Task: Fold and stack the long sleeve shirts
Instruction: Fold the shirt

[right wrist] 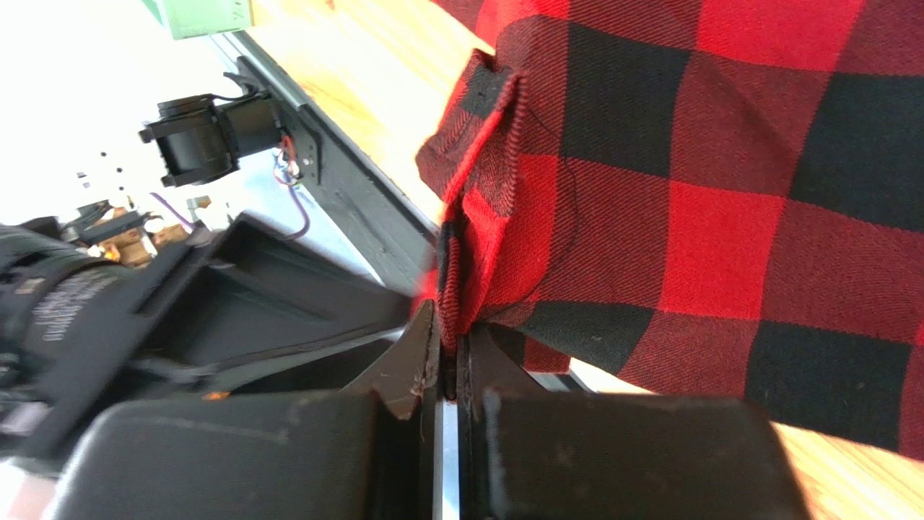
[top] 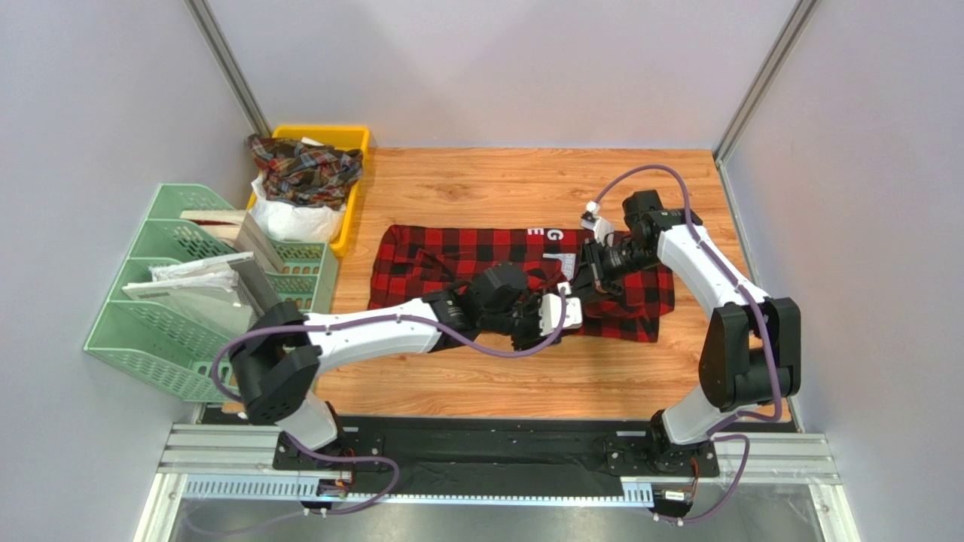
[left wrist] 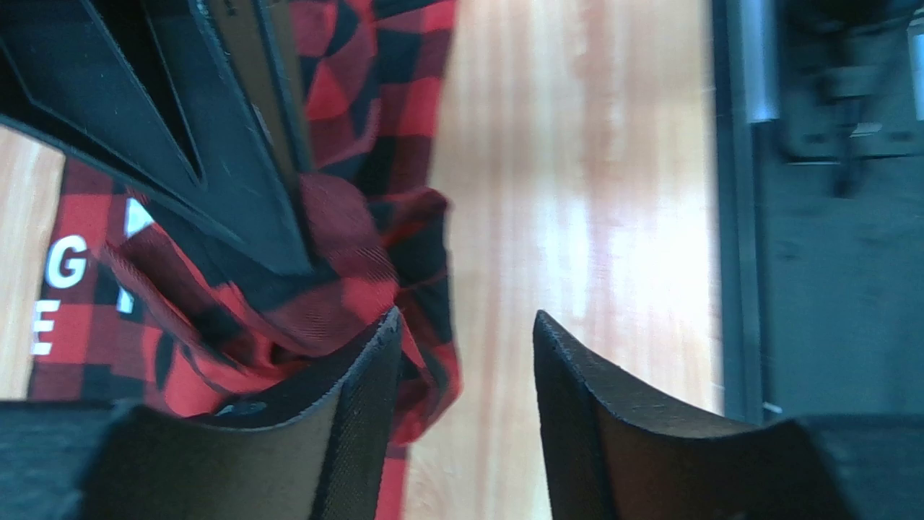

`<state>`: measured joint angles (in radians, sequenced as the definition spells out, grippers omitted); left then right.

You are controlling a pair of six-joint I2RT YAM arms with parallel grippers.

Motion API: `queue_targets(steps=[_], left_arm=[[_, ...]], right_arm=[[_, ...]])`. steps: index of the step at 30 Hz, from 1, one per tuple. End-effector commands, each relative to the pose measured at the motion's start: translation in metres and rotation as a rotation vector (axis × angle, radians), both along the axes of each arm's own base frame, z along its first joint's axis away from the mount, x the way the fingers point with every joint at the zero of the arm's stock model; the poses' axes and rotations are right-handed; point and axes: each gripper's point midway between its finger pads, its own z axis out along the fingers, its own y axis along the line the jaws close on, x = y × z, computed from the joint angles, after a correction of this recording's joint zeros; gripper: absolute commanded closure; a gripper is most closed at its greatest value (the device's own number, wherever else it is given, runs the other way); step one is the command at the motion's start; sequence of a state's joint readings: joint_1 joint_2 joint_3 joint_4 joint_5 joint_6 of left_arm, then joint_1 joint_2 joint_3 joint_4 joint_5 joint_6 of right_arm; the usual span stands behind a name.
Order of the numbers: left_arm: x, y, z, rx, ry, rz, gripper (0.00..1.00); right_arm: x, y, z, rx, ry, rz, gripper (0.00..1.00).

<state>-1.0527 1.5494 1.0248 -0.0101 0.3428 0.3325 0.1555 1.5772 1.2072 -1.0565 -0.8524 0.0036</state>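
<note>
A red-and-black check long sleeve shirt (top: 453, 254) lies spread across the middle of the wooden table (top: 475, 384), white letters showing on it. My right gripper (top: 596, 271) is shut on a raised, folded edge of this shirt (right wrist: 694, 163); in the right wrist view the cloth is pinched between its fingertips (right wrist: 450, 325). My left gripper (top: 557, 311) hovers just in front of it, open. In the left wrist view, its gap (left wrist: 464, 325) shows bare table, with bunched shirt cloth (left wrist: 347, 282) against the left finger (left wrist: 358, 412). A second, darker plaid shirt (top: 303, 164) is heaped in the yellow bin.
A yellow bin (top: 345, 141) stands at the back left, with white cloth (top: 292, 220) under the plaid heap. A green file rack (top: 192, 282) holding papers sits left of the table. Grey walls close in on both sides. The black base rail (top: 487, 452) runs along the near edge.
</note>
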Motion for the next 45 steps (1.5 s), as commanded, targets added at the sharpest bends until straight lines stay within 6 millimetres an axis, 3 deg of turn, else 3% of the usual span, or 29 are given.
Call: queue_targets(steps=[1,8,10,11,13,17,19,20,21,22,23,25,26,28,29,31,32,34,35,36,39,40,41,42,43,45], left_arm=[[0.042,-0.023,0.026,-0.052,-0.171,0.072,0.49],[0.065,-0.018,0.022,-0.038,-0.234,0.182,0.68],[0.069,-0.016,0.023,-0.032,-0.241,0.205,0.66],[0.068,-0.016,0.024,-0.034,-0.229,0.209,0.55],[0.066,-0.018,0.027,-0.045,-0.218,0.2,0.49],[0.066,-0.023,0.028,-0.05,-0.215,0.191,0.5],[0.063,-0.024,0.025,-0.037,-0.206,0.17,0.63],[0.057,-0.026,0.024,-0.032,-0.185,0.142,0.89],[0.056,-0.028,0.028,-0.035,-0.173,0.137,0.99],[0.054,-0.024,0.026,-0.014,-0.153,0.136,1.0],[0.049,-0.027,0.038,-0.044,-0.145,0.114,1.0],[0.041,-0.014,0.039,-0.024,-0.057,0.095,1.0],[0.027,-0.015,0.061,-0.082,-0.009,0.025,1.0],[0.022,-0.005,0.076,-0.113,0.097,-0.003,1.0],[0.007,-0.004,0.097,-0.165,0.137,-0.084,1.0],[0.002,0.006,0.115,-0.21,0.208,-0.131,1.0],[-0.007,0.01,0.128,-0.245,0.237,-0.184,1.0],[-0.003,0.017,0.144,-0.302,0.274,-0.205,1.0],[-0.009,0.021,0.15,-0.32,0.353,-0.222,1.0],[-0.005,0.026,0.155,-0.34,0.372,-0.221,1.0],[-0.006,0.03,0.17,-0.406,0.385,-0.259,1.0],[-0.006,0.032,0.172,-0.417,0.388,-0.257,1.0],[-0.007,0.034,0.17,-0.42,0.416,-0.249,1.0],[-0.006,0.034,0.177,-0.444,0.405,-0.252,1.0],[-0.006,0.034,0.178,-0.454,0.412,-0.251,1.0],[-0.007,0.035,0.182,-0.477,0.421,-0.259,1.0]], right_arm=[[-0.005,0.008,0.011,0.066,0.012,0.006,0.99],[-0.009,0.01,0.012,0.091,0.033,0.014,0.98],[-0.009,0.01,0.011,0.091,0.034,0.011,0.98],[-0.008,0.01,0.012,0.092,0.032,0.01,0.99],[-0.006,0.01,0.011,0.098,0.04,0.0,0.99],[-0.006,0.01,0.013,0.124,0.058,-0.009,1.0],[-0.005,0.009,0.016,0.135,0.054,-0.017,1.0],[-0.005,0.008,0.017,0.141,0.058,-0.021,0.99],[-0.004,0.007,0.017,0.141,0.052,-0.022,0.97],[-0.002,0.004,0.018,0.139,0.051,-0.031,0.93],[-0.002,0.002,0.018,0.138,0.047,-0.034,0.72],[0.0,-0.007,0.025,0.112,0.051,-0.053,0.47],[0.002,-0.013,0.026,0.092,-0.018,-0.009,0.3],[0.014,-0.035,0.034,0.028,-0.09,-0.034,0.22],[0.016,-0.039,0.038,0.013,-0.13,-0.029,0.18],[0.031,-0.07,0.048,-0.046,-0.264,-0.061,0.15],[0.036,-0.075,0.058,-0.062,-0.332,-0.052,0.14],[0.037,-0.081,0.075,-0.072,-0.498,0.004,0.14],[0.034,-0.081,0.078,-0.07,-0.545,0.026,0.13],[0.027,-0.076,0.095,-0.045,-0.651,0.058,0.13],[0.019,-0.061,0.115,0.044,-0.889,0.126,0.12],[0.006,-0.056,0.13,0.055,-0.99,0.135,0.11],[-0.001,-0.052,0.124,0.074,-1.021,0.137,0.1],[0.004,-0.05,0.131,0.066,-1.114,0.139,0.09],[-0.009,-0.044,0.142,0.069,-1.18,0.144,0.07],[-0.012,-0.04,0.139,0.06,-1.222,0.153,0.07]])
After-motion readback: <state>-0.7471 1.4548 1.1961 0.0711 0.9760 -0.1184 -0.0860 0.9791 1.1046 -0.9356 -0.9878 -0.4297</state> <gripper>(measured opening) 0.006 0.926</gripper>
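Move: The end of the sleeve is held up in the shut right fingers, just off their tips, about 1 cm to the right hand's left and 1 cm below it. From the half-open, empty left gripper the sleeve end is some 5 cm ahead, 1 cm to the right and 1 cm lower. The shirt body's middle lies about 10 cm ahead of the left gripper, 5 cm to its left and 14 cm below; the white patch is about 13 cm ahead, 2 cm to the right and as low. Bring the left gripper forward about 5 cm to the sleeve end beside the right fingertips and shut it there, pinching the cuff, while the right hand nearly holds still. Then open the right fingers wide and draw them off to the right, then up about 11 cm, swinging their tips forward. Lift the left hand some 15 cm with the cuff, easing slightly back and left and tipping its fingers up towards level. ##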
